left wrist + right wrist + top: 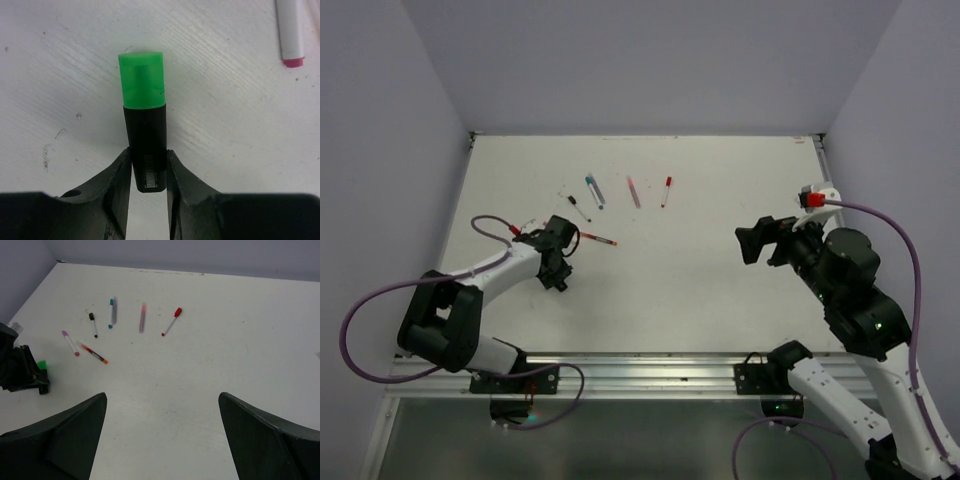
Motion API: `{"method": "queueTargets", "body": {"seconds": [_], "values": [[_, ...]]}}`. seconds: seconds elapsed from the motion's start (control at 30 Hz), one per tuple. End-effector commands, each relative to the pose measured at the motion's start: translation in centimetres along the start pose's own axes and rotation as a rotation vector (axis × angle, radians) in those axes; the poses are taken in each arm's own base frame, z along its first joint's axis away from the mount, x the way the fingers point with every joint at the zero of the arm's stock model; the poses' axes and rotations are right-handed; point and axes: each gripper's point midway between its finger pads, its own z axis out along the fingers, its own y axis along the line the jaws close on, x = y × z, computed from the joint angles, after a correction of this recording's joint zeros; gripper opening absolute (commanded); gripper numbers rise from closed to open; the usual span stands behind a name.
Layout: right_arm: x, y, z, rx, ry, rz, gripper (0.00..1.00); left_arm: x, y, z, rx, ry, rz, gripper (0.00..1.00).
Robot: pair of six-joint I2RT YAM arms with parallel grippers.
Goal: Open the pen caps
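A stubby highlighter lies on the white table, its wide bright green cap (142, 80) pointing away from my left gripper (148, 156). Both fingers press the sides of its black barrel (146, 135) near the rear end, so the gripper is shut on it. From the right wrist view the green cap (42, 364) peeks out beside the left gripper (24, 374). Thin pens lie beyond: a magenta-capped one (70, 343), a red-orange one (93, 354), a black-capped one (93, 324), then teal (112, 311), pink (143, 317) and red-capped (172, 320). My right gripper (162, 405) hangs open above bare table.
The whitish pen with the magenta end (291, 32) lies close to the highlighter, at the upper right of the left wrist view. The table's (720, 290) back edge meets the walls. My right gripper (748, 243) hovers right of centre, apart from the pens.
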Motion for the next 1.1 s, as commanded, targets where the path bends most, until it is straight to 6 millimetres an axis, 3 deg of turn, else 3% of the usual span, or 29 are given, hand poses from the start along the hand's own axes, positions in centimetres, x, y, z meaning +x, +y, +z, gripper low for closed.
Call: {"method": "queueTargets", "body": {"seconds": [0.0, 0.07, 0.13, 0.17, 0.33, 0.57, 0.73, 1.07], "values": [[-0.3, 2.9, 1.8, -0.140, 0.033, -0.015, 0.99, -2.7, -1.3, -2.3, 0.103, -0.101, 0.162, 0.00], [-0.8, 4.2, 2.7, -0.200, 0.056, -0.018, 0.99, -3.6, -2.4, -3.3, 0.175, -0.137, 0.315, 0.00], [0.0, 5.5, 4.5, -0.252, 0.130, 0.003, 0.99, -4.9, -3.9, -5.1, 0.260, -0.198, 0.443, 0.00], [-0.6, 6.1, 4.8, -0.276, 0.134, 0.010, 0.98, -4.9, -4.8, -5.9, 0.312, -0.204, 0.491, 0.00], [1.1, 8.5, 9.4, -0.332, 0.286, 0.144, 0.98, -5.6, -10.0, -11.5, 0.621, -0.355, 0.691, 0.00], [1.2, 10.5, 14.1, -0.335, 0.300, 0.299, 0.98, -3.4, -14.9, -17.5, 0.970, -0.419, 0.854, 0.00], [1.3, 11.5, 16.1, -0.308, 0.285, 0.343, 0.98, -1.8, -16.4, -20.3, 1.066, -0.466, 0.945, 0.00], [2.4, 12.7, 18.0, -0.304, 0.266, 0.407, 0.74, 0.0, -18.5, -22.4, 1.170, -0.460, 0.990, 0.00]]}}
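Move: Pinched near its black end in the left fingers, the green-capped highlighter has its middle about 2 cm ahead and 2 cm left of that hand; it is bound for the right gripper, some 44 cm to the right, 3 cm back and 32 cm higher. The purple pen lies about 13 cm ahead and 2 cm left of the left hand, the orange pen 12 cm ahead and 9 cm right. From the right hand the highlighter is roughly 46 cm left, 5 cm ahead and 32 cm below. Keeping its pinch on the highlighter, the left hand climbs about 18 cm and sweeps as far to the right, turning some 75 degrees clockwise and levelling its fingers so the green cap rises towards the right hand. The empty right hand comes about 17 cm left, 11 cm forward and 6 cm down to meet it, tipping down some 25 degrees and, late on, partly closing without touching the cap. ##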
